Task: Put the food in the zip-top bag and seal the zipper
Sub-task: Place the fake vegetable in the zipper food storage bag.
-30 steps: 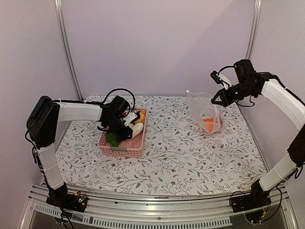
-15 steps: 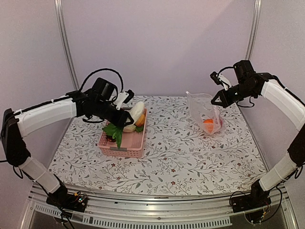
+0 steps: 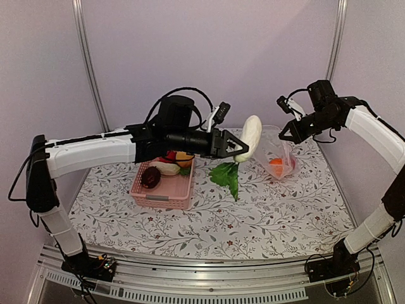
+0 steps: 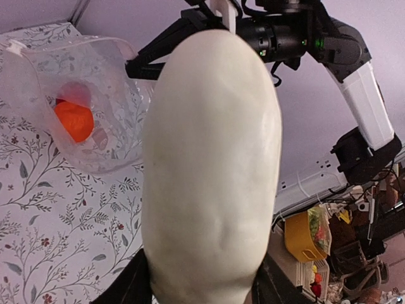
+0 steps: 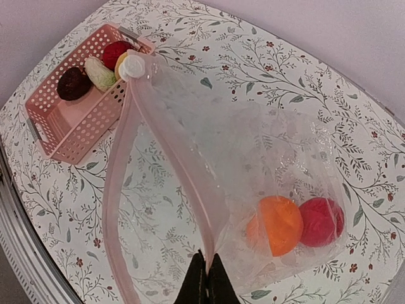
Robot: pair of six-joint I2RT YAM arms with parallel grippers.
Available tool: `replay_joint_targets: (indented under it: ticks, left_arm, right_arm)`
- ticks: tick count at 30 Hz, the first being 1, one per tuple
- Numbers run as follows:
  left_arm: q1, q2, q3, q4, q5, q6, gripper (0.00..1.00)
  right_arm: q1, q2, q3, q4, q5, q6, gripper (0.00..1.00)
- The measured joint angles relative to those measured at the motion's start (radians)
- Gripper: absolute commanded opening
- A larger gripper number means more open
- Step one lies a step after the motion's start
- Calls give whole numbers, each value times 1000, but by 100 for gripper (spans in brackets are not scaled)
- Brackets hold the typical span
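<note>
My left gripper (image 3: 235,147) is shut on the white radish (image 3: 249,134), held in the air just left of the zip-top bag (image 3: 278,152), green leaves (image 3: 226,176) hanging below. The radish (image 4: 212,171) fills the left wrist view, with the bag (image 4: 95,88) behind it. My right gripper (image 3: 286,134) is shut on the bag's mouth edge (image 5: 207,272) and holds the bag (image 5: 253,152) up and open. The zipper (image 5: 168,152) runs along that edge. An orange piece (image 5: 281,225) and a red one (image 5: 321,220) lie inside the bag.
The pink basket (image 3: 161,185) stands at left. It holds a dark purple piece (image 3: 150,177), a red one (image 3: 169,155) and an orange-yellow one (image 3: 183,158). It shows in the right wrist view too (image 5: 69,123). Metal posts stand at the back corners.
My left gripper has lifted the radish out of the basket and carried it right, up to the bag's mouth. The right gripper has kept holding the bag in place.
</note>
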Motion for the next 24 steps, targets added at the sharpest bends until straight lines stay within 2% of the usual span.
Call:
replay_joint_targets:
  ticks: [3, 10, 24]
  left_arm:
    - [-13, 89, 13, 109, 61, -136, 27]
    - [-20, 213, 34, 243, 135, -380, 27]
    - [-21, 320, 63, 328, 166, -724, 27]
  right_arm:
    - [6, 0, 0, 0, 16, -5, 0]
    - [27, -1, 0, 0, 48, -18, 0]
    - [61, -57, -9, -5, 51, -47, 0]
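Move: The bag's open mouth, the goal for the white fake vegetable already in the left fingers, lies about 11 cm to the left hand's right, 10 cm ahead and 8 cm lower. Inside the bag, the orange sits some 17 cm right, 15 cm ahead and 25 cm below that hand. The basket is about 24 cm left, 11 cm ahead and 27 cm down. From the right hand, pinching the zipper edge, the mouth is roughly 5 cm left, 1 cm back and 4 cm below. The white fake vegetable, still gripped by the left fingers, is carried about 7 cm right and as far down towards the bag's mouth, quickly at first, then slower, while the wrist rolls some 40 degrees, its forward side tipping down. The right hand keeps its pinch on the zipper edge and, late on, eases slightly back, up and left. ##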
